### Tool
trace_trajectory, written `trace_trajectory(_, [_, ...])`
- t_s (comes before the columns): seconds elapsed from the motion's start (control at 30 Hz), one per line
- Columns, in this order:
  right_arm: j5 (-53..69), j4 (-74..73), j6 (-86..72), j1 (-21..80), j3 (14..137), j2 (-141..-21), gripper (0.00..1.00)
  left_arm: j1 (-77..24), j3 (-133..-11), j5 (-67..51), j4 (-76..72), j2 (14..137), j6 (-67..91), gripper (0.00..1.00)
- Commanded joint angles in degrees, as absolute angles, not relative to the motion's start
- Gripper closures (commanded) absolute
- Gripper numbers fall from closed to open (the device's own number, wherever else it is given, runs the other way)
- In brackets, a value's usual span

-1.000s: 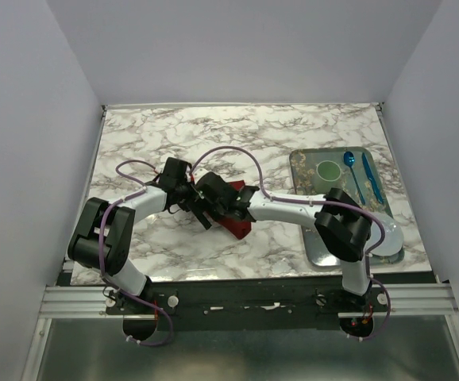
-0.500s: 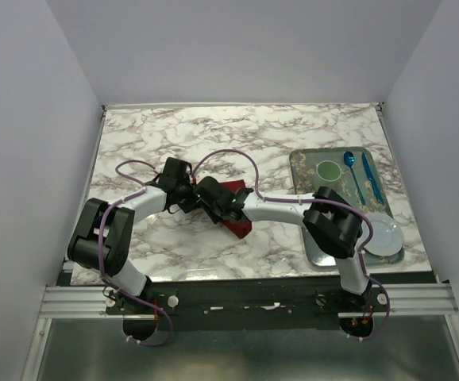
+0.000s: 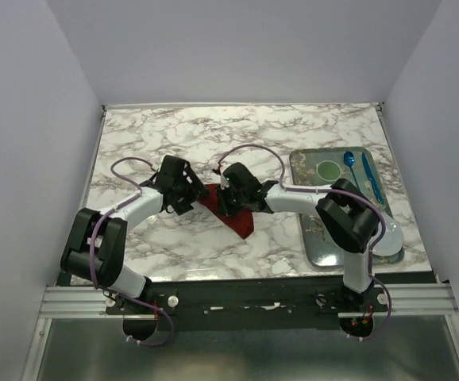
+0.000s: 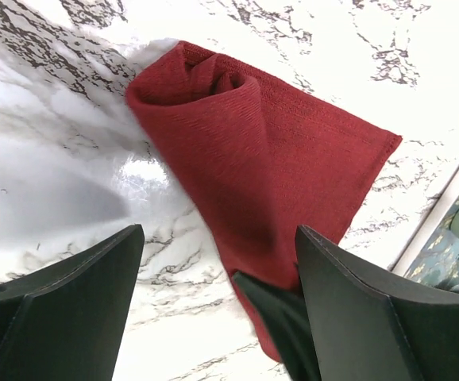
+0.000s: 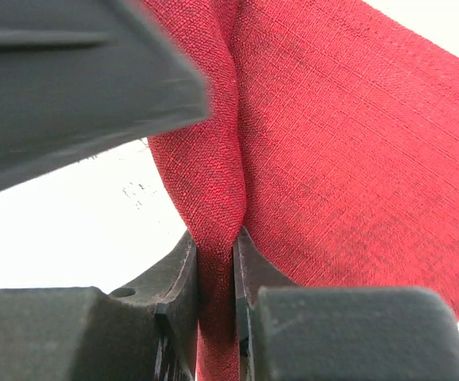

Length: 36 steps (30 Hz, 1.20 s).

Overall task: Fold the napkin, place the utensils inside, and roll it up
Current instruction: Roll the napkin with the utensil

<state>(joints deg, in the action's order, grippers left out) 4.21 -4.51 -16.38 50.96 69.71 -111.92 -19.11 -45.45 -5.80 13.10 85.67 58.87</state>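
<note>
The dark red napkin [image 3: 236, 217] lies bunched and partly rolled on the marble table, between the two arms. In the left wrist view the napkin [image 4: 261, 151] has a curled, rolled end at its far corner. My left gripper [image 3: 183, 185] sits just left of the cloth. The left gripper [image 4: 217, 234] is open, with only marble and the cloth's edge between its fingers. My right gripper [image 3: 231, 195] is on the cloth's upper part. The right gripper [image 5: 216, 246] is shut on a raised fold of the napkin [image 5: 341, 159]. The utensils are in view.
A metal tray [image 3: 307, 238] stands at the right, holding a small green bowl [image 3: 327, 170], a blue spoon [image 3: 349, 159], a blue-handled piece [image 3: 370, 176] and a white plate [image 3: 388, 234]. The left gripper's dark finger [image 5: 71, 87] shows in the right wrist view.
The left gripper has let go of the cloth and opened wide. The right gripper has closed on a fold of the napkin and shifted right.
</note>
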Motion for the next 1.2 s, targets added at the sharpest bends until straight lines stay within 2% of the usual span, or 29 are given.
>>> trace_trajectory(0.0, [24.6,1.3,-20.6,45.0,65.0,-112.9,0.83,-19.3,-46.8,-3.8,14.6,83.6,58.0,0.14])
trace_trajectory(0.2, [42.6,5.6,-25.5,39.6,65.5,-119.4,0.83,-19.6,-48.0,-9.2,11.5,87.7,58.1,0.14])
trace_trajectory(0.37, [47.7,7.7,-28.6,38.1,66.4,-123.1,0.8,-20.4,-48.2,-9.8,10.5,91.6,58.6,0.16])
trace_trajectory(0.47, [47.3,7.5,-28.9,38.0,66.9,-123.6,0.78,-20.5,-48.2,-9.0,10.1,93.4,58.0,0.24])
trace_trajectory(0.5, [46.4,6.6,-28.4,38.1,67.1,-123.4,0.77,-20.5,-48.4,-8.8,10.3,93.9,57.9,0.33])
trace_trajectory(0.53, [45.7,5.5,-27.7,38.0,67.6,-123.1,0.77,-20.5,-48.5,-8.6,10.5,94.6,57.8,0.38])
trace_trajectory(0.6, [39.0,-2.0,-22.8,38.4,69.7,-122.3,0.74,-20.5,-48.3,-8.1,10.3,95.2,57.9,0.46])
trace_trajectory(0.67, [34.3,-6.1,-19.5,39.3,70.8,-119.9,0.69,-20.5,-47.8,-8.1,9.7,95.1,57.9,0.48])
trace_trajectory(0.77, [26.7,-10.2,-16.3,40.2,70.8,-115.8,0.54,-20.5,-47.6,-7.8,9.8,94.6,57.6,0.51])
trace_trajectory(0.8, [21.7,-11.8,-15.0,40.8,70.8,-114.6,0.45,-20.4,-47.5,-7.6,9.8,94.4,57.6,0.51])
trace_trajectory(0.87, [18.2,-12.5,-13.9,43.0,70.5,-112.6,0.4,-20.5,-47.5,-7.7,10.0,94.0,57.6,0.51])
trace_trajectory(1.0, [3.6,-14.3,-11.8,48.7,70.9,-108.3,0.23,-20.5,-48.0,-8.2,10.5,93.5,57.6,0.52])
trace_trajectory(1.1, [-6.9,-15.1,-10.1,53.4,72.0,-107.4,0.16,-20.4,-48.3,-8.1,11.1,93.1,57.5,0.52])
trace_trajectory(1.17, [-10.8,-15.6,-9.4,56.1,73.8,-108.1,0.15,-20.5,-48.4,-8.2,11.3,93.0,57.4,0.52])
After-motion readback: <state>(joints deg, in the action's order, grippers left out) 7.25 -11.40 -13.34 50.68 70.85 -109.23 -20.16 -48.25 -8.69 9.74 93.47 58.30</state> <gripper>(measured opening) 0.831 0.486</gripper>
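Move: The napkin roll runs slantwise from far left to near right; its far-left end is about 1 cm ahead of the left hand, 2 cm to its right and 3 cm below. The right hand already pinches the roll near its middle, which is about 1 cm back and 1 cm right of that hand. The loose flat flap lies some 5 cm right of the right hand, level fore and aft and 2 cm lower; the green cup is 10 cm ahead and 31 cm right. Keeping its pinch, the right hand goes on turning the roll about its own length, top over towards the loose flap, by nearly 40 degrees more while barely shifting, as the open left hand moves about 2 cm right and 2 cm down over the far-left end and closes to pinch it. Only then does the right hand open wide, turn its wrist back the other way and rise some 1.5 cm, its fingers still close around the roll, while the left keeps its hold. ##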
